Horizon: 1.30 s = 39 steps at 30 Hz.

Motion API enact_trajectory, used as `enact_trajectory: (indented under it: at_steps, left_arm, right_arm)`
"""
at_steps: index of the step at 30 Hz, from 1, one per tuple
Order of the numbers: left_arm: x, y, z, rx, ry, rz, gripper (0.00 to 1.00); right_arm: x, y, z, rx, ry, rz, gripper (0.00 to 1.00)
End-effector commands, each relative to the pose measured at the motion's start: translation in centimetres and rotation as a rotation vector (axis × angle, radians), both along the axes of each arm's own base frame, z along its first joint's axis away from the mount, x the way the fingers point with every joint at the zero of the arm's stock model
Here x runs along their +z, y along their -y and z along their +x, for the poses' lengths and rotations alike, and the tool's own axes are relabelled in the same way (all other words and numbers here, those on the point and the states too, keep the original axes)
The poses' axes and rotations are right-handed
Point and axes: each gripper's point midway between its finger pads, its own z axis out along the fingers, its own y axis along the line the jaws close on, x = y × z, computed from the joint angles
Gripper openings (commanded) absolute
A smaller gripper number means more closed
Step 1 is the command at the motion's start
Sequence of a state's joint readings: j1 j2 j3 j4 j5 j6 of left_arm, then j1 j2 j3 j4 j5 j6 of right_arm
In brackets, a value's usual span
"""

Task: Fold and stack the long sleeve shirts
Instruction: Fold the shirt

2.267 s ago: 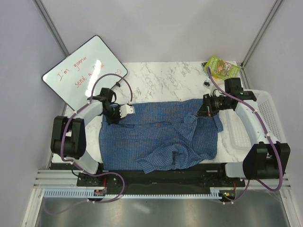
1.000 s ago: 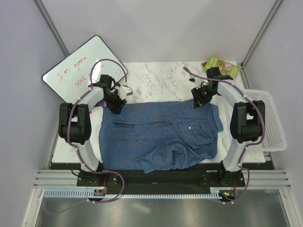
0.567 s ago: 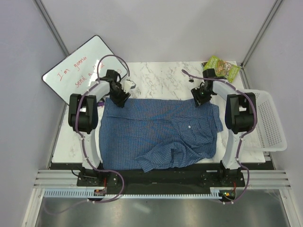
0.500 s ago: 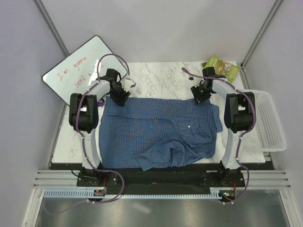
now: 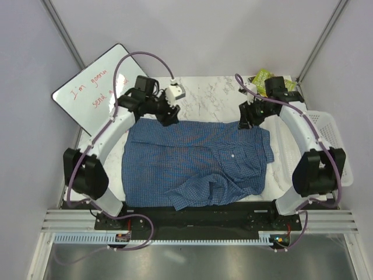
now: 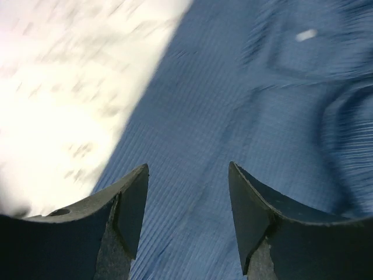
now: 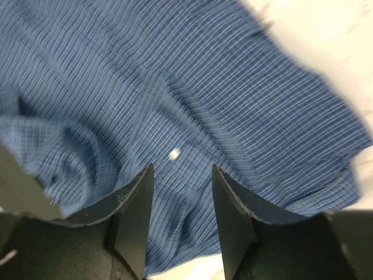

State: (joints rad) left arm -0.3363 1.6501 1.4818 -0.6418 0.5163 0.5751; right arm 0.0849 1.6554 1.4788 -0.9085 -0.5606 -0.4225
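Observation:
A blue finely checked long sleeve shirt (image 5: 192,157) lies spread across the marble table (image 5: 204,96), with a rumpled sleeve bunched near its front edge (image 5: 204,189). My left gripper (image 5: 171,118) hovers over the shirt's far left edge, open, nothing between its fingers (image 6: 131,204); cloth (image 6: 233,116) fills the left wrist view below it. My right gripper (image 5: 245,121) hangs above the shirt's far right corner, also open and empty. In the right wrist view the checked fabric (image 7: 175,87) with a white button (image 7: 173,154) shows between the fingertips (image 7: 230,198).
A whiteboard (image 5: 102,87) with red writing leans at the back left. A green packet (image 5: 263,77) lies at the back right corner. A white mesh basket (image 5: 332,146) sits off the table's right edge. Bare marble shows behind the shirt.
Both grippers have let go of the shirt's far edge and the left one has lifted. The left arm has swung right along that edge; the shirt now lies flat at the back.

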Motion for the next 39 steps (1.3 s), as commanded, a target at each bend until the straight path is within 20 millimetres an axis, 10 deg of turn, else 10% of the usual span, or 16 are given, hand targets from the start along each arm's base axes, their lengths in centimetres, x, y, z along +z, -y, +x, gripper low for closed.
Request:
enact_trajectory:
  at_steps: [1,8,17,18,19,22,29,36,39]
  left_arm:
    - [0.7,5.8,-6.5,-0.128,-0.109,-0.135,0.65]
    - [0.0,6.3,-10.8,-0.151,-0.168,-0.201,0.69]
    - [-0.3,4.9,-10.9,-0.091,-0.12,-0.157,0.71]
    - [0.1,4.8,-10.7,-0.083,-0.103,-0.157,0.75]
    - [0.3,4.6,-10.4,-0.072,-0.088,-0.152,0.99]
    - [1.5,3.7,-9.1,-0.019,0.0,-0.125,0.99]
    - [5.7,2.5,-8.4,0.057,0.148,-0.165,0.99]
    - [8.6,1.4,-8.4,0.143,0.284,-0.272,0.99]
    - [8.0,2.0,-9.5,0.099,0.249,-0.293,0.99]
  right_arm:
    - [-2.9,-0.7,-7.2,0.136,-0.168,0.047,0.52]
    - [-8.9,2.8,-9.2,0.173,-0.185,-0.162,0.51]
    - [-11.7,2.3,-7.7,0.125,-0.24,-0.139,0.51]
    - [-12.0,2.2,-7.4,0.121,-0.243,-0.133,0.5]
    - [-12.6,2.1,-7.2,0.119,-0.26,-0.128,0.5]
    - [-13.1,1.7,-6.5,0.107,-0.271,-0.111,0.5]
    - [-13.0,1.2,-5.5,0.092,-0.273,-0.084,0.44]
    - [-10.2,0.2,-5.6,0.107,-0.227,-0.02,0.0]
    - [-8.2,-0.4,-5.7,0.139,-0.178,0.019,0.0]
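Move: The shirt cloth that the right hand goes for lies about 7 cm back, 2 cm right and 15 cm below. The white button is roughly 10 cm back and 4 cm left of that hand; the rumpled sleeve some 22 cm back and 16 cm left; the basket 33 cm right and 6 cm back. From the left hand that cloth is about 36 cm right, 9 cm back and 18 cm below. Right hand sinks about 13 cm and backs 7 cm, pinching shirt cloth; the empty left retreats, rises, opens wide. ##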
